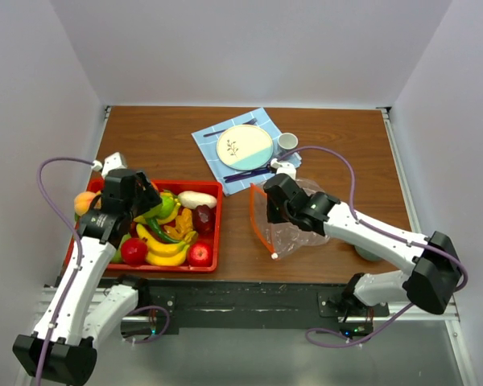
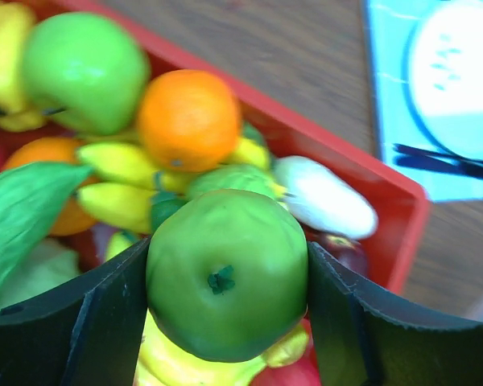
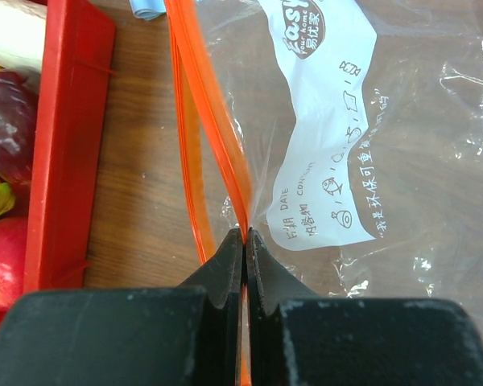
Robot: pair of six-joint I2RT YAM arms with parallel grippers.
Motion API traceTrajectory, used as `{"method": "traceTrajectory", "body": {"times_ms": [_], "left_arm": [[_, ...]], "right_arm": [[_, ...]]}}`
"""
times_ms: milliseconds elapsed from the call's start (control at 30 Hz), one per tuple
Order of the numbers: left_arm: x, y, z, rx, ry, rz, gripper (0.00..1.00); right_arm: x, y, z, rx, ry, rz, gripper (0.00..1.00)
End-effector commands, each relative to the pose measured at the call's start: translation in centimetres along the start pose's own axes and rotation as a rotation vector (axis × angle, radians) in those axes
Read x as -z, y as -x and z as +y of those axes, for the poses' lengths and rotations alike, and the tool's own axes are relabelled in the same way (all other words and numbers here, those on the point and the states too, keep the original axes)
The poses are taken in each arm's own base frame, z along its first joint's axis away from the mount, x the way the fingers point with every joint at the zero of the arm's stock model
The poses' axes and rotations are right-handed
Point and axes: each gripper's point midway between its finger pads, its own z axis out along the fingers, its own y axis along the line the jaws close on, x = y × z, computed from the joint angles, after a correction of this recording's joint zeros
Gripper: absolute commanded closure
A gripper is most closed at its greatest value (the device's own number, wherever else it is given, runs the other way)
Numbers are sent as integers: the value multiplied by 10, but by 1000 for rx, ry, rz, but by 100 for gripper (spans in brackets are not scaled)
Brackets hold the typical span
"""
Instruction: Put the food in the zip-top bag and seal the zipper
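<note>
The food lies heaped in a red tray (image 1: 218, 233) at the left. My left gripper (image 1: 150, 201) is over the heap, its two black fingers pressed on both sides of a green apple (image 2: 225, 273). Under and behind that apple are bananas (image 2: 121, 201), an orange (image 2: 187, 119), a second green apple (image 2: 84, 71) and a white vegetable (image 2: 326, 197). The zip-top bag (image 1: 299, 232) lies right of the tray, its mouth held apart. My right gripper (image 3: 245, 233) is shut on the upper orange zipper (image 3: 213, 104) strip. The white slider (image 1: 274, 256) sits at the near end.
A blue napkin (image 1: 213, 145) at the back centre carries a plate (image 1: 244, 145), dark cutlery (image 1: 245, 173) and a small white cup (image 1: 287, 141). A peach-coloured fruit (image 1: 84, 203) sits at the tray's left edge. White walls enclose the table on three sides.
</note>
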Motion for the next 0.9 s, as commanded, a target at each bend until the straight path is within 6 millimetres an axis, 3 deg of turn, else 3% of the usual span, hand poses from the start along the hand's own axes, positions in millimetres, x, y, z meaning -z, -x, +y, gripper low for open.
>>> {"method": "traceTrajectory", "body": {"times_ms": [0, 167, 200, 233, 300, 333, 400, 433, 567, 600, 867], "left_arm": [[26, 26, -63, -52, -329, -36, 87], [48, 16, -127, -39, -623, 10, 87], [48, 9, -137, -28, -644, 25, 87], [62, -1, -162, -52, -730, 26, 87], [61, -15, -182, -42, -765, 57, 87], [73, -20, -202, -44, -843, 53, 87], [72, -36, -221, -33, -872, 90, 87], [81, -41, -236, -38, -927, 88, 87], [78, -61, -261, -44, -972, 100, 87], [69, -75, -263, -43, -961, 138, 87], [62, -99, -287, -28, -1018, 164, 87]], "right_arm": [[4, 24, 11, -14, 17, -60, 100], [7, 32, 18, -39, 38, -75, 100], [8, 33, 20, -47, 44, -81, 100], [10, 35, 21, -55, 52, -88, 100], [12, 39, 24, -81, 67, -100, 100], [14, 41, 25, -90, 73, -107, 100], [17, 43, 27, -113, 84, -113, 100], [20, 45, 28, -122, 92, -118, 100], [32, 54, 33, -166, 133, -150, 100], [36, 57, 33, -174, 141, -161, 100], [68, 72, 31, -238, 190, -224, 100]]}}
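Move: The left hand, already holding the round green food, has the zip-top bag's orange-edged mouth about 31 cm to its right, nearly level fore and aft and roughly 7 cm lower. Beneath its way, about 9 cm down in the red tray, lie the white radish, 11 cm right and 6 cm ahead, and the eggplant, 13 cm right and 1 cm ahead. The right hand pinches the zip, the mouth's middle about 2 cm to its left and 3 cm below. Left carries the green food 29 cm right to the bag mouth, swinging clockwise; right keeps its pinch, rising 6.5 cm. ##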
